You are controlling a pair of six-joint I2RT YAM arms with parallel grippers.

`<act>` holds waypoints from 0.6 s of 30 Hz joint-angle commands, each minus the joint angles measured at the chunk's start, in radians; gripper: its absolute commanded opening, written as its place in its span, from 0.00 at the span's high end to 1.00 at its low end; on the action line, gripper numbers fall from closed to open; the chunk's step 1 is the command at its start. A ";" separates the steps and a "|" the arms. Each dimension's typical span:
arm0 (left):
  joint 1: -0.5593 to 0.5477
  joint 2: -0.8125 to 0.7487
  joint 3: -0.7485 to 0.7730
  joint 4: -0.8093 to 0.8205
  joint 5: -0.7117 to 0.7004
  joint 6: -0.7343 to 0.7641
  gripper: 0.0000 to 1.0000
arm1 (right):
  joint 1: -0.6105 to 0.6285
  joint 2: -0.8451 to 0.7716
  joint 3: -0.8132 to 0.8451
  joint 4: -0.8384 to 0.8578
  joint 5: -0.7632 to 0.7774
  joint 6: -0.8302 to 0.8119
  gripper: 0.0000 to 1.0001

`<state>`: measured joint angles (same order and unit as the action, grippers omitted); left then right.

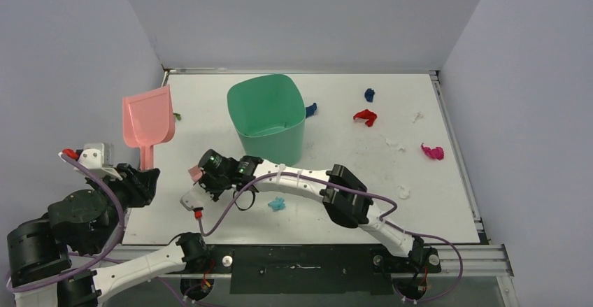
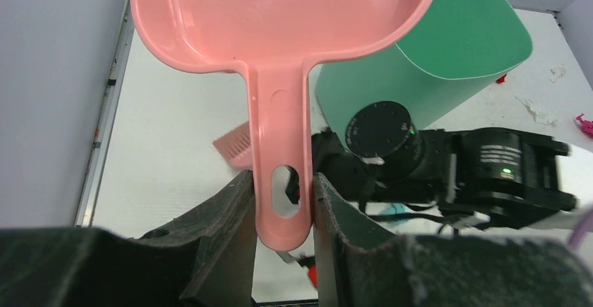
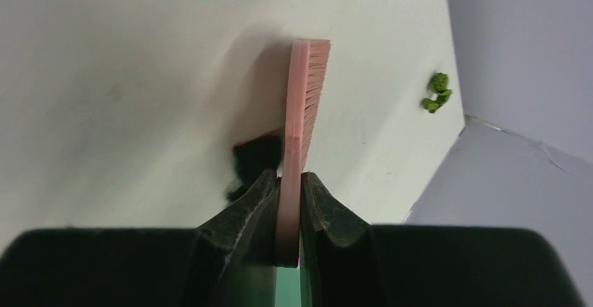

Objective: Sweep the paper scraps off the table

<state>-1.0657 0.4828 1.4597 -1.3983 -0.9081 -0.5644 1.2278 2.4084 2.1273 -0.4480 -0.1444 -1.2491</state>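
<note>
My left gripper (image 1: 145, 178) is shut on the handle of the pink dustpan (image 1: 147, 119), which it holds over the table's left side; in the left wrist view the gripper (image 2: 283, 205) clamps the handle end of the dustpan (image 2: 280, 27). My right gripper (image 1: 203, 175) is shut on a pink brush (image 1: 196, 173); in the right wrist view the brush (image 3: 305, 97) has a black wad (image 3: 255, 159) beside it on the white table (image 1: 336, 146). Paper scraps lie scattered: teal (image 1: 277, 203), dark blue (image 1: 311, 109), blue (image 1: 369, 95), red (image 1: 365, 117), olive green (image 1: 177, 117).
A green bin (image 1: 269, 118) stands at the table's middle back, right behind the right gripper. A magenta wad (image 1: 432, 152) and small white scraps (image 1: 395, 144) lie at the right. Grey walls close in the table on three sides.
</note>
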 commanded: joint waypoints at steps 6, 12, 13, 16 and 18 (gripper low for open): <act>0.004 0.060 0.045 -0.001 0.015 0.025 1.00 | 0.069 -0.352 -0.316 -0.517 -0.006 -0.030 0.95; 0.008 0.106 0.048 0.070 0.056 0.038 1.00 | 0.090 -0.566 -0.531 -0.636 0.003 -0.020 0.95; 0.008 0.110 0.048 0.078 0.062 0.038 1.00 | 0.095 -0.599 -0.568 -0.646 0.010 -0.020 0.95; 0.011 0.118 0.046 0.092 0.082 0.038 1.00 | 0.102 -0.700 -0.660 -0.675 0.030 -0.011 0.95; 0.011 0.124 0.040 0.096 0.092 0.033 1.00 | 0.102 -0.764 -0.721 -0.694 0.046 0.003 0.95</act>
<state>-1.0622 0.5900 1.4784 -1.3781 -0.8471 -0.5381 1.3186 1.7718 1.4998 -1.0061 -0.1169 -1.2770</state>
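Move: Just under the right hand, about 2 cm to its left, level with it fore and aft and some 7 cm lower, lies the black paper scrap beside the held brush. The light-blue scrap is about 17 cm right and 9 cm back at that same table height; the green bin's middle is roughly 16 cm right, 12 cm ahead and 4 cm up. From the left hand, the black scrap is about 10 cm ahead, 7 cm right and 33 cm down. Sweeping right and back towards the robot in a quick, low stroke of about 25 cm, the right hand takes the brush past the near side of the bin to the light-blue scrap, brushing the black scrap along. It rises barely 2 cm while the wrist tips the brush some 30 degrees steeper. Its grip stays shut; the left hand keeps the dustpan aloft and, after a pause, shifts 3 cm right. ##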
